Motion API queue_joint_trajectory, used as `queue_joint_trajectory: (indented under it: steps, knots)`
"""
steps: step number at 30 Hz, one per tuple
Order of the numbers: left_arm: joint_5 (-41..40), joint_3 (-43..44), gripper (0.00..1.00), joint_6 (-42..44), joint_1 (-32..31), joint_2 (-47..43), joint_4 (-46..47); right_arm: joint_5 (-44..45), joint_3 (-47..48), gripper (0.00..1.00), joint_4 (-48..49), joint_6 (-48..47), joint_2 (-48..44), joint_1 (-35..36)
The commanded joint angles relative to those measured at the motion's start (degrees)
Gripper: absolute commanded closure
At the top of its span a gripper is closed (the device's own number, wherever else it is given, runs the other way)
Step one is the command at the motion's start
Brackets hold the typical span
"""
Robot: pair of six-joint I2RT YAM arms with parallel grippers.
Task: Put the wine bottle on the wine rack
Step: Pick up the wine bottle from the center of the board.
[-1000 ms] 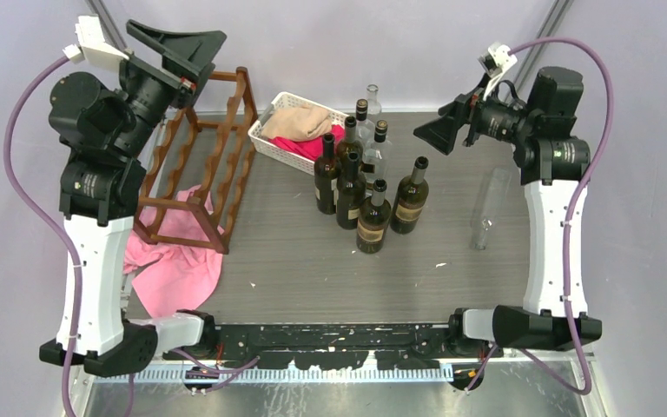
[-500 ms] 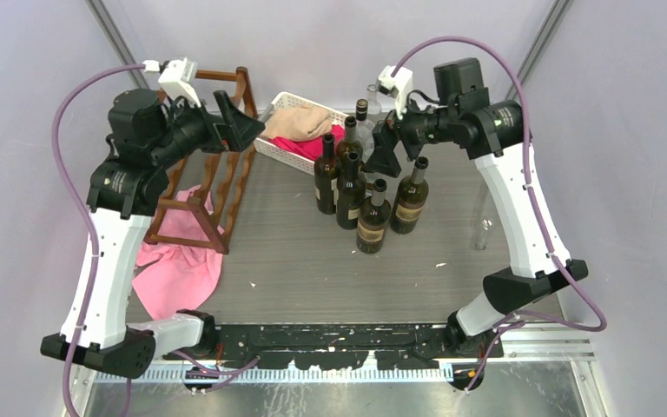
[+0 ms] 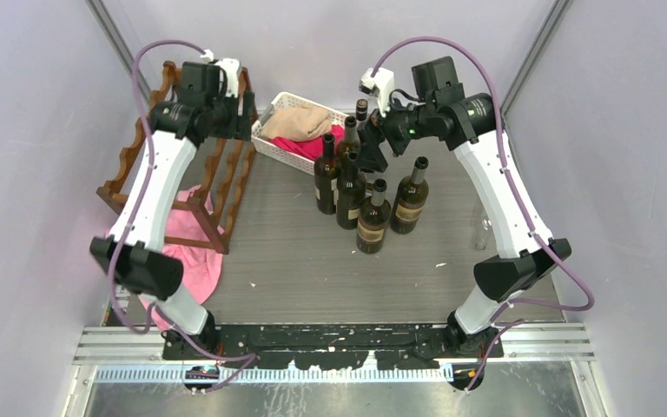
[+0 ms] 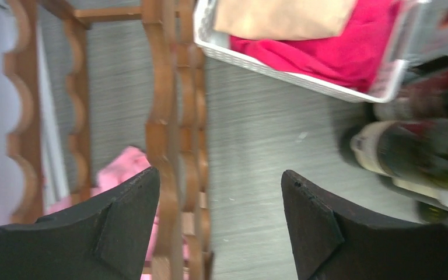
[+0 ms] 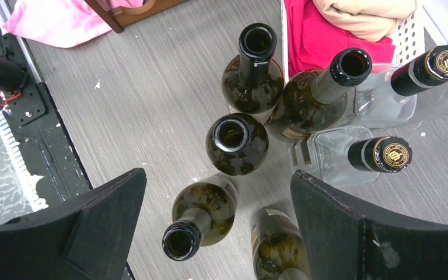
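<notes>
Several dark green wine bottles stand upright in a cluster mid-table. Seen from above in the right wrist view, one open-mouthed wine bottle sits at the centre, with another between the fingers' line. My right gripper hangs open above them, touching none, and its place in the top view is over the cluster. The reddish-brown wine rack stands at the left. My left gripper is open over its far right end, with the scalloped rails below its left finger and nothing held.
A white basket with tan and red cloths sits behind the bottles, and its rim also shows in the left wrist view. Two clear bottles with black caps stand beside the green ones. A clear bottle lies alone on its side at the right. A pink cloth lies under the rack's near end.
Both arms have swung away from the sides and lowered their grippers. The left gripper now hangs over the rack's far end, the right one over the bottle cluster. No bottle has moved.
</notes>
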Motion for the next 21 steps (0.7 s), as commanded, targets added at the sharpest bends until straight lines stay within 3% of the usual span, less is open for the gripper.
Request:
queue_joint_trajectory:
  steps: [1,6,10,16,21]
  knots:
    - [-11.01,10.65,0.25,8.51,-0.08,7.94,-6.54,-0.57,1.66,0.01,3.25,0.69,-0.34,0.13]
    - [-12.18,16.33,0.26,10.76,0.58,12.86,-7.65,-0.17,1.98,0.00,3.83,1.53,0.19,-0.23]
    - [-10.83,16.20,0.27,11.02,1.96,13.90,-6.85,-1.47,1.72,0.00,8.37,8.41,0.49,-4.12]
    - [-5.48,13.61,0.39,10.87,4.12,14.64,-6.73,-4.75,2.41,0.00,15.19,20.01,2.69,-13.15]
    - [-1.11,12.25,0.48,10.23,5.82,14.93,-7.47,-3.88,2.54,0.01,16.49,21.53,4.06,-15.65]
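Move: The right hand, open, hangs above the bottle cluster: the nearer capped clear bottle stands about 10 cm ahead and 4 cm to its right, its middle some 22 cm lower. The middle dark bottle is 1 cm ahead and 3 cm left, the front labelled bottle 5 cm back and 4 cm right. For the left hand, the rack's right top rail lies roughly 6 cm ahead, 5 cm left, 8 cm below; the basket 12 cm ahead, 14 cm right. After barely creeping at first, the right hand sweeps about 9 cm forward and 7 cm to the right, staying high with its fingers wide open, and swings some 20 degrees clockwise, away from above the middle dark bottle and towards the nearer capped clear bottle. The left hand meanwhile reaches about 5 cm forward while sinking 4 cm, then slides 5 cm left until the rack's right top rail shows between its fingertips, rolling its left side up and partly closing the fingers. ##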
